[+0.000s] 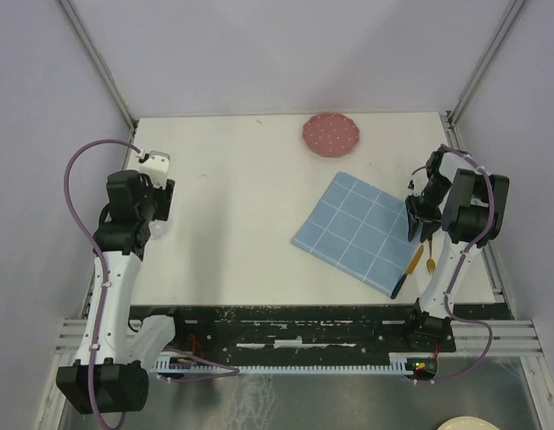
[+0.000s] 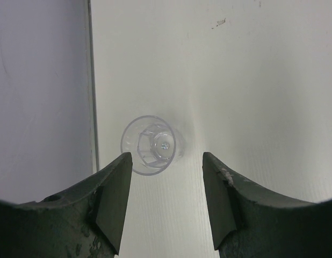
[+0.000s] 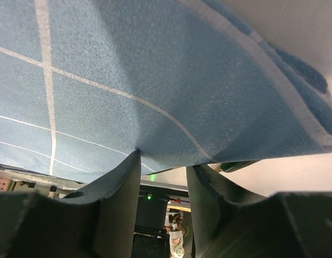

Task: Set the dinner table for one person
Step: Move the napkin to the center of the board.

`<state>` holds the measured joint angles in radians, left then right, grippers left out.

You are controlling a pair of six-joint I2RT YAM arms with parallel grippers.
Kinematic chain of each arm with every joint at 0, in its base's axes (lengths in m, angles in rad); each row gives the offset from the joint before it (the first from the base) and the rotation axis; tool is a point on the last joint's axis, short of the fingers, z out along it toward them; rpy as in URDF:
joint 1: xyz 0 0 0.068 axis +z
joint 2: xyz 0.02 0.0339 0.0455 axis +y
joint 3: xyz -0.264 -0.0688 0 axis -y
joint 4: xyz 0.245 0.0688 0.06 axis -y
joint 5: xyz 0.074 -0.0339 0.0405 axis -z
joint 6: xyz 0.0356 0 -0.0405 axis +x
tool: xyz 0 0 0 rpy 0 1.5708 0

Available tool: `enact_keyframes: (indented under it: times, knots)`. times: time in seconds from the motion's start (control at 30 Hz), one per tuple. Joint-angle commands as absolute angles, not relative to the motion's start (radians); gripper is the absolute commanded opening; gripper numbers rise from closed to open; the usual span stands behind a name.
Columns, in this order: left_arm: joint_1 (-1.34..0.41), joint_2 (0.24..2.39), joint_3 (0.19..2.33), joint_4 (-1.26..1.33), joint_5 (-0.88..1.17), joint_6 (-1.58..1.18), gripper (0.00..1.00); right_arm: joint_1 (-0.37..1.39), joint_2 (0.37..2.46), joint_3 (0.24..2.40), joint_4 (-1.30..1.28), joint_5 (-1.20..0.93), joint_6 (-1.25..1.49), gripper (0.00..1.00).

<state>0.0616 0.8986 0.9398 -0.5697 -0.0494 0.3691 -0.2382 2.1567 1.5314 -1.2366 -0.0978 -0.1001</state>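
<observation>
On the white dinner table (image 1: 232,179) a blue grid placemat (image 1: 353,231) lies at an angle right of centre. My right gripper (image 1: 419,215) is at its right corner. In the right wrist view the placemat (image 3: 155,80) drapes across the tips of the right gripper (image 3: 163,160), whose jaws stand apart with nothing clamped between them. A small clear glass (image 2: 151,145) stands upright near the table's left edge. My left gripper (image 2: 166,161) is open above and just behind it, apart from it. From above, the left gripper (image 1: 158,210) leaves most of the glass (image 1: 159,230) in view.
A pink dotted plate (image 1: 331,134) sits at the far edge. An orange fork (image 1: 418,260) and an orange and dark knife (image 1: 401,285) lie by the placemat's near right corner. A grey wall (image 2: 40,97) runs close along the left of the glass.
</observation>
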Motion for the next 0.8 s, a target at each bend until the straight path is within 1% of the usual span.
enact_keyframes:
  times: [0.0, 0.13, 0.4, 0.57, 0.7, 0.77]
  knots:
    - [0.064, 0.910, 1.004, -0.573, -0.056, 0.414, 0.62, -0.242, 2.212, 1.546, -1.157, -0.121, -0.099, 0.47]
    - [0.064, 0.915, 1.025, -0.581, -0.067, 0.432, 0.62, -0.242, 2.231, 1.569, -1.182, -0.127, -0.107, 0.45]
    - [0.064, 0.934, 1.035, -0.580, -0.067, 0.425, 0.62, -0.242, 2.256, 1.618, -1.217, -0.089, -0.135, 0.36]
    - [0.064, 0.938, 1.037, -0.568, -0.068, 0.425, 0.62, -0.243, 2.273, 1.676, -1.254, -0.075, -0.159, 0.27]
    - [0.064, 0.944, 1.049, -0.567, -0.073, 0.430, 0.62, -0.243, 2.317, 1.756, -1.295, -0.076, -0.160, 0.15]
    - [0.063, 0.945, 1.055, -0.566, -0.077, 0.436, 0.62, -0.243, 2.331, 1.784, -1.307, -0.079, -0.162, 0.11]
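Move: The napkin's right-hand end is already under the right fingers, down close to the table; the napkin's middle lies about 15 cm to that hand's left, level with it and about 1 cm lower. The knife is some 10 cm back and 3 cm left of the hand, and the fork about 4 cm back and 3 cm right. From the raised left hand, the napkin's middle is about 54 cm right, neither ahead nor back, and roughly 23 cm below. The napkin is gathered near its right corner by the right gripper, whose fingers close from half open to nearly shut on the cloth while staying low. The hand hardly travels while the fingers come together, then slides about 1 cm forward and slightly right near the end; the fingertips tilt some 5 degrees back towards the base. ##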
